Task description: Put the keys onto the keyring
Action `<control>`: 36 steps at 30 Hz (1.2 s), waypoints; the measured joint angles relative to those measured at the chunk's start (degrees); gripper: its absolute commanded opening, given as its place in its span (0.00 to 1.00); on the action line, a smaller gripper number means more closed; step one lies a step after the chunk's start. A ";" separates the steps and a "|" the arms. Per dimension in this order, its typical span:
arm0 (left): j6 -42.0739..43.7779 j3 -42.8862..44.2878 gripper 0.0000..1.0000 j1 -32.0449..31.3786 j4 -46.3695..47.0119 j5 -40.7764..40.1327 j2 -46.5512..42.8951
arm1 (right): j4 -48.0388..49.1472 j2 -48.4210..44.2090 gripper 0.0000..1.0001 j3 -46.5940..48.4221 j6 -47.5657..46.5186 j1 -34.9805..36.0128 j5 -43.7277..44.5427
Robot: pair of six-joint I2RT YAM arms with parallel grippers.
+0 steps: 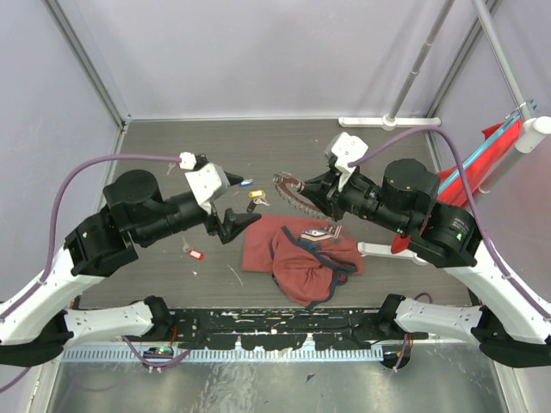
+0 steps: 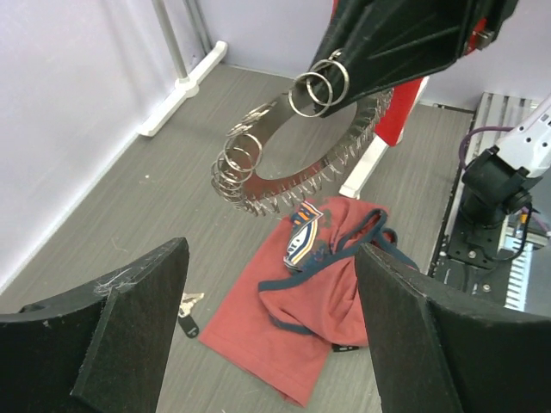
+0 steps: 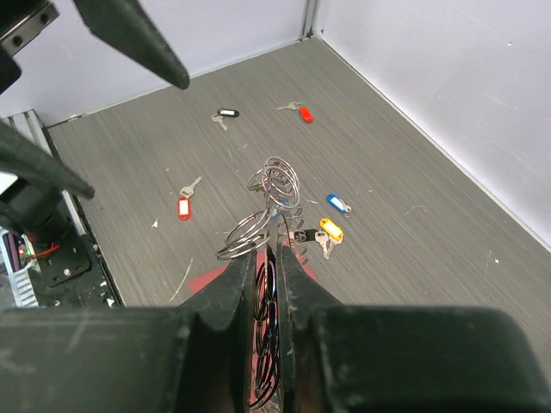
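The keyring is a flat ring fringed with wire split rings, held off the table. My right gripper is shut on its edge; the right wrist view shows its jaws pinching the keyring. My left gripper is open and empty, hovering left of the keyring, its fingers wide apart. Loose keys lie on the table: blue, yellow, red, another red and black. A red one lies below the left arm.
A dark-red cloth bag with blue trim lies crumpled at the centre front, under the keyring. A white pole foot stands at the back. Red gear hangs at the right wall. Grey walls close in three sides.
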 measured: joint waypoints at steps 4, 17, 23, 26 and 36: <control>3.85 -1.68 0.81 -7.28 2.58 -8.37 -0.46 | -0.66 0.22 0.01 1.07 1.03 0.00 1.25; 25.51 -12.35 0.67 -29.90 25.90 -36.04 3.21 | -1.36 1.46 0.01 1.16 3.67 0.00 1.42; 42.25 -18.45 0.65 -37.18 45.75 -46.97 7.78 | -1.11 1.44 0.01 1.16 4.79 0.00 0.66; 47.74 -20.55 0.65 -37.79 51.21 -49.13 9.22 | -1.14 1.44 0.01 1.18 5.29 0.00 0.37; 52.35 -21.33 0.62 -37.79 54.75 -52.37 5.35 | -1.31 0.74 0.01 2.01 6.23 0.02 -0.68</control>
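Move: The left hand is empty; the middle of the keyring plate is about 9 cm to its right, level fore and aft and maybe 2 cm lower. On the table some 42 cm below, the yellow-tagged key lies roughly 19 cm ahead and 2 cm left of this hand, the black-tagged key 15 cm ahead and 2 cm left, and the red cloth about 12 cm right and 1 cm ahead. The right hand already pinches the plate, whose middle sits about 4 cm under its fingertips, 2 cm left and 1 cm back. Rightward and somewhat back, the left hand sweeps about 8 cm close in beside the keyring's near-left side, its fingers swinging some 45 degrees upward and forward, then comes back left by 3 cm while rising about 2 cm. Its empty fingers close partway without touching the keyring. The right hand stays put and keeps its pinch on the plate. ##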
